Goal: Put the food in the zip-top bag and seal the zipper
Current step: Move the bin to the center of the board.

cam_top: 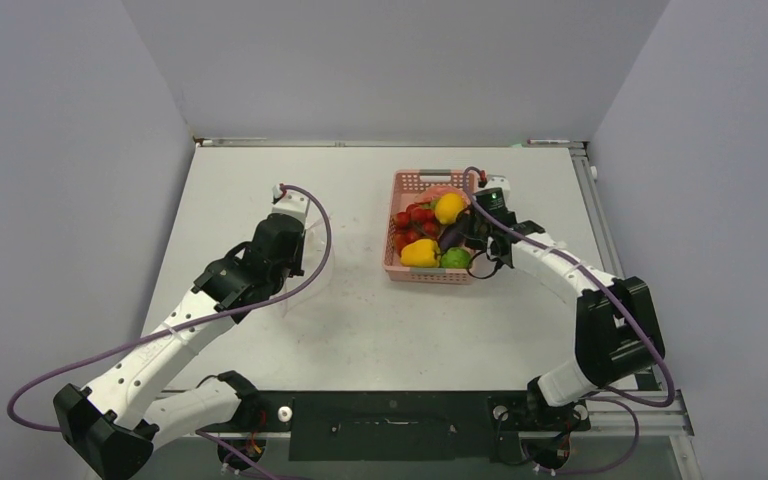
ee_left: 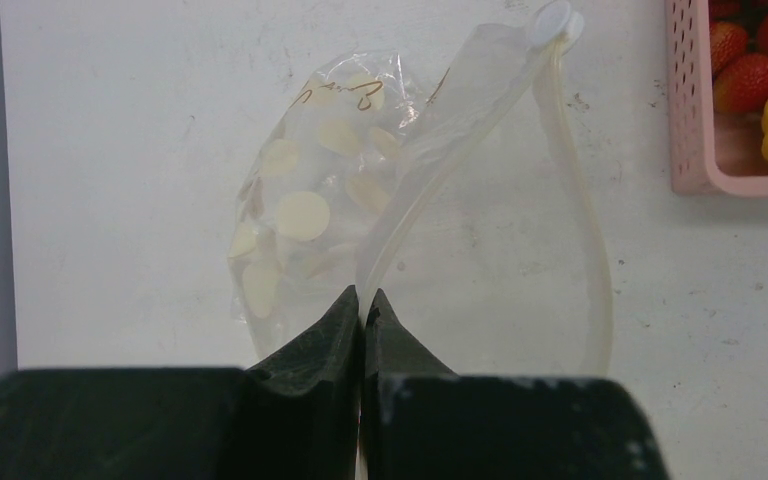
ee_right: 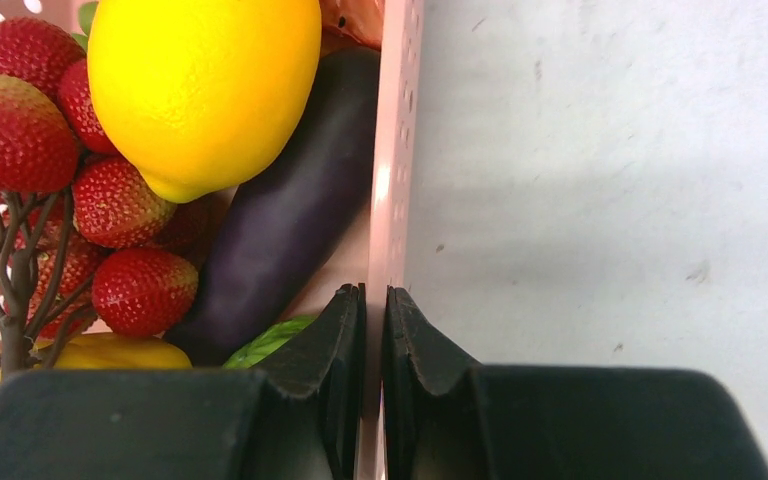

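Observation:
The clear zip-top bag (ee_left: 310,200), printed with cream dots, hangs above the white table left of the basket. My left gripper (ee_left: 363,293) is shut on its mouth edge, and the zipper (ee_left: 585,200) loops away from the jaws, leaving the mouth open. The food sits in the pink basket (cam_top: 423,178): a lemon (ee_right: 200,80), a dark purple eggplant (ee_right: 290,210), a red cluster (ee_right: 120,200), a yellow pepper (cam_top: 419,253) and a green piece (cam_top: 454,258). My right gripper (ee_right: 373,292) is shut on the basket's right wall (ee_right: 392,150), one finger inside and one outside.
The white table (cam_top: 260,180) ends at grey walls behind and on both sides. A metal rail (cam_top: 592,190) runs along the right edge. The left arm's purple cable (cam_top: 322,235) arcs over the bag area.

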Controlling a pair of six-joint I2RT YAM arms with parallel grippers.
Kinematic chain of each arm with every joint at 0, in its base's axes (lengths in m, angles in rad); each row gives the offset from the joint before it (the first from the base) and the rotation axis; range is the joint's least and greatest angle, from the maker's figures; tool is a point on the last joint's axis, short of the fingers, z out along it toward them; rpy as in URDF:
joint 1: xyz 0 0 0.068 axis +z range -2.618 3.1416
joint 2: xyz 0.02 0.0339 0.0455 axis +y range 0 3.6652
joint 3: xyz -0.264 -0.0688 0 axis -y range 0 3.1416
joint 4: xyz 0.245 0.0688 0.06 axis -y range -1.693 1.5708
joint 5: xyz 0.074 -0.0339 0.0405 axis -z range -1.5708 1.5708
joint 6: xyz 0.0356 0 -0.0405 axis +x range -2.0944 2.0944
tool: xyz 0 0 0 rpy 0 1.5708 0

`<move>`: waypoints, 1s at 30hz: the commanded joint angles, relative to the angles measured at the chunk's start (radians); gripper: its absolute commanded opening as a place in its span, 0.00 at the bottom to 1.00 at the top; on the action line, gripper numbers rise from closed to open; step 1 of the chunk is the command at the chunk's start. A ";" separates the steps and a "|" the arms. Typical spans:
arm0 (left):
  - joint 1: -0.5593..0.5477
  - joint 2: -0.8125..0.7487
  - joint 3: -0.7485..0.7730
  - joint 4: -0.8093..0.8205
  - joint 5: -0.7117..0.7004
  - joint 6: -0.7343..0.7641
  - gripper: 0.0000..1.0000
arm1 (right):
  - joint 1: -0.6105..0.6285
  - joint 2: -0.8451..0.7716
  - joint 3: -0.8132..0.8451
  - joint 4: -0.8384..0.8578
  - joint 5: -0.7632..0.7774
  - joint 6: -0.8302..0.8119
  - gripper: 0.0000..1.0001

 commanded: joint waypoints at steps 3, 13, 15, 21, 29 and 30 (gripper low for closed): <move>0.004 -0.018 0.044 0.016 -0.011 -0.009 0.00 | 0.062 -0.105 -0.039 -0.035 -0.027 -0.043 0.05; 0.002 -0.013 0.043 0.018 -0.005 -0.008 0.00 | 0.109 -0.174 -0.109 -0.109 0.025 -0.065 0.05; 0.003 -0.012 0.043 0.019 -0.003 -0.006 0.00 | 0.113 -0.173 -0.120 -0.117 0.037 -0.064 0.05; 0.002 -0.006 0.043 0.017 0.000 -0.006 0.00 | 0.121 -0.157 -0.111 -0.124 0.065 -0.061 0.12; 0.003 -0.001 0.042 0.017 0.001 -0.004 0.00 | 0.138 -0.152 -0.052 -0.172 0.138 -0.046 0.45; 0.002 -0.001 0.043 0.016 0.002 -0.004 0.00 | 0.142 -0.152 -0.041 -0.182 0.152 -0.042 0.47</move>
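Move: The right hand already pinches the right rim of the food bin. The bin's middle is about 10 cm to its left, 4 cm ahead and 4 cm lower; the spot to leave it lies some 11 cm left and 3 cm back. Inside, the lemon is roughly 8 cm ahead and 6 cm left, the green vegetable 4 cm back and 5 cm left. From the left hand, the bin's middle is about 31 cm right, 12 cm ahead and 16 cm down. Back towards the arms' bases goes the right hand, about 7 cm in all, hauling the bin by its right rim while turning a few degrees counter-clockwise; an early small drift left is undone later and it sinks slightly. As it eases to a stop, its fingers open and let go of the rim, staying astride it. The left hand keeps still, shut on the bag. ##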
